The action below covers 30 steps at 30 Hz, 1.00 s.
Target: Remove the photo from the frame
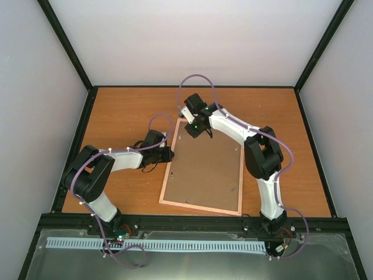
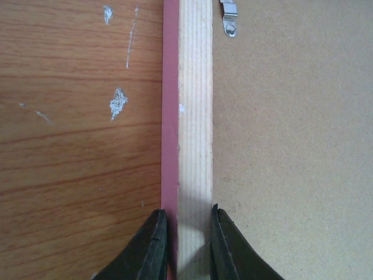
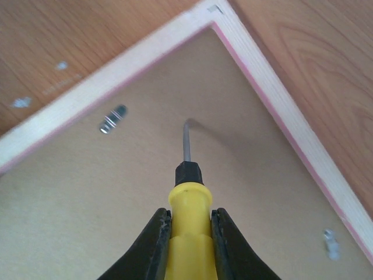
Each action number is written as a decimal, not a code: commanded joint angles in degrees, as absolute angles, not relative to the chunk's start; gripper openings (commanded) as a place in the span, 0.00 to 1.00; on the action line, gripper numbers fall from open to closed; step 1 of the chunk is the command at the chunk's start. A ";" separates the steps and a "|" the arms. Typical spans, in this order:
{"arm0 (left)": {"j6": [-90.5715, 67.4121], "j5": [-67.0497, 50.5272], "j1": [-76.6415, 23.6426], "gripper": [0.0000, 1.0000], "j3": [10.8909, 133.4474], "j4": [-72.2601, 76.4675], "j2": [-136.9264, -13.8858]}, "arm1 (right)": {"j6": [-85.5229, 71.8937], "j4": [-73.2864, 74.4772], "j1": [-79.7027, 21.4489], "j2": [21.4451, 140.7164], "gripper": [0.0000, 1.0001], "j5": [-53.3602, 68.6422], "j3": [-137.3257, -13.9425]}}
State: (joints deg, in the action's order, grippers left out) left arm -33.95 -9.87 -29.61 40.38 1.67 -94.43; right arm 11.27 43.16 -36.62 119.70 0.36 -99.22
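The pink frame (image 1: 200,207) lies face down on the table, its pale wood back edge (image 2: 194,105) showing. A brown backing board (image 1: 204,169) fills it, and the photo is hidden under that board. My left gripper (image 2: 189,213) is shut on the frame's left rail, one finger outside the pink edge and one on the board side. My right gripper (image 3: 190,213) is shut on a yellow-handled screwdriver (image 3: 189,233) near the frame's far corner. The metal tip of the screwdriver touches the backing board (image 3: 87,204).
Small metal clips (image 3: 112,118) (image 3: 330,242) sit on the backing board near the rails, and another clip (image 2: 229,17) shows in the left wrist view. Bare wooden tabletop (image 1: 122,111) surrounds the frame. Black uprights and white walls bound the table.
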 commanded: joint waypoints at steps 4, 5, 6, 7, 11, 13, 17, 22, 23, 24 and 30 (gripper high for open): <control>-35.51 -12.36 -29.70 0.01 38.80 -6.46 -95.95 | 13.44 48.06 -35.80 110.26 0.03 -5.74 -94.98; -35.39 -12.28 -29.71 0.01 39.08 -6.75 -95.80 | 13.61 47.73 -35.58 107.91 0.03 -4.76 -92.92; -35.24 -12.11 -29.73 0.01 39.34 -7.27 -95.51 | 13.84 47.39 -35.29 106.19 0.03 -3.98 -91.31; -34.95 -11.71 -29.71 0.01 39.77 -7.80 -95.26 | 14.06 47.06 -34.85 104.50 0.03 -2.98 -89.48; -33.50 -9.61 -29.69 0.01 42.40 -11.27 -94.44 | 16.13 45.73 -32.92 97.85 0.03 3.59 -81.69; -32.47 -8.74 -29.66 0.03 43.93 -12.51 -94.59 | 17.15 43.99 -31.93 94.18 0.03 4.53 -76.75; -29.17 -5.78 -29.71 0.22 47.78 -15.73 -94.71 | 19.99 39.77 -30.16 86.42 0.03 9.97 -66.68; -24.96 -1.75 -29.71 0.42 52.07 -20.00 -91.94 | 20.73 36.19 -27.32 78.52 0.03 16.69 -57.51; -24.27 -1.09 -29.71 0.43 52.64 -20.64 -90.97 | 20.81 35.31 -26.85 77.07 0.03 17.23 -56.00; -23.82 -0.72 -29.71 0.44 53.02 -21.36 -90.05 | 20.78 34.55 -26.31 75.87 0.03 17.57 -54.64; -23.71 -4.43 -30.11 0.43 52.75 -25.22 -83.79 | 20.74 32.29 -22.87 71.63 0.03 20.35 -51.55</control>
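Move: The right hand holds the yellow screwdriver near the frame's far left corner; the middle of the frame's right rail lies about 18 cm to its right, 13 cm back and 8 cm lower. From the same hand, the left rail's far clip is some 5 cm left and 1 cm ahead, and the right rail's far clip about 17 cm right and 3 cm back. The left hand has the left rail between its fingertips, with that far left clip about 9 cm ahead and 3 cm right of it. Keeping its grip on the screwdriver, the right hand lifts the tip clear of the backing board by the far left corner and sweeps back and to the right over the board towards the right rail, about 14 cm back and 12 cm right, rising some 5 cm, dipping partway and ending about 4 cm higher. After staying put at first, the left hand opens its fingers and lets go of the left rail, shifts about 2 cm left while tilting some 10 degrees, then rises about 5 cm to hang open above the rail. ##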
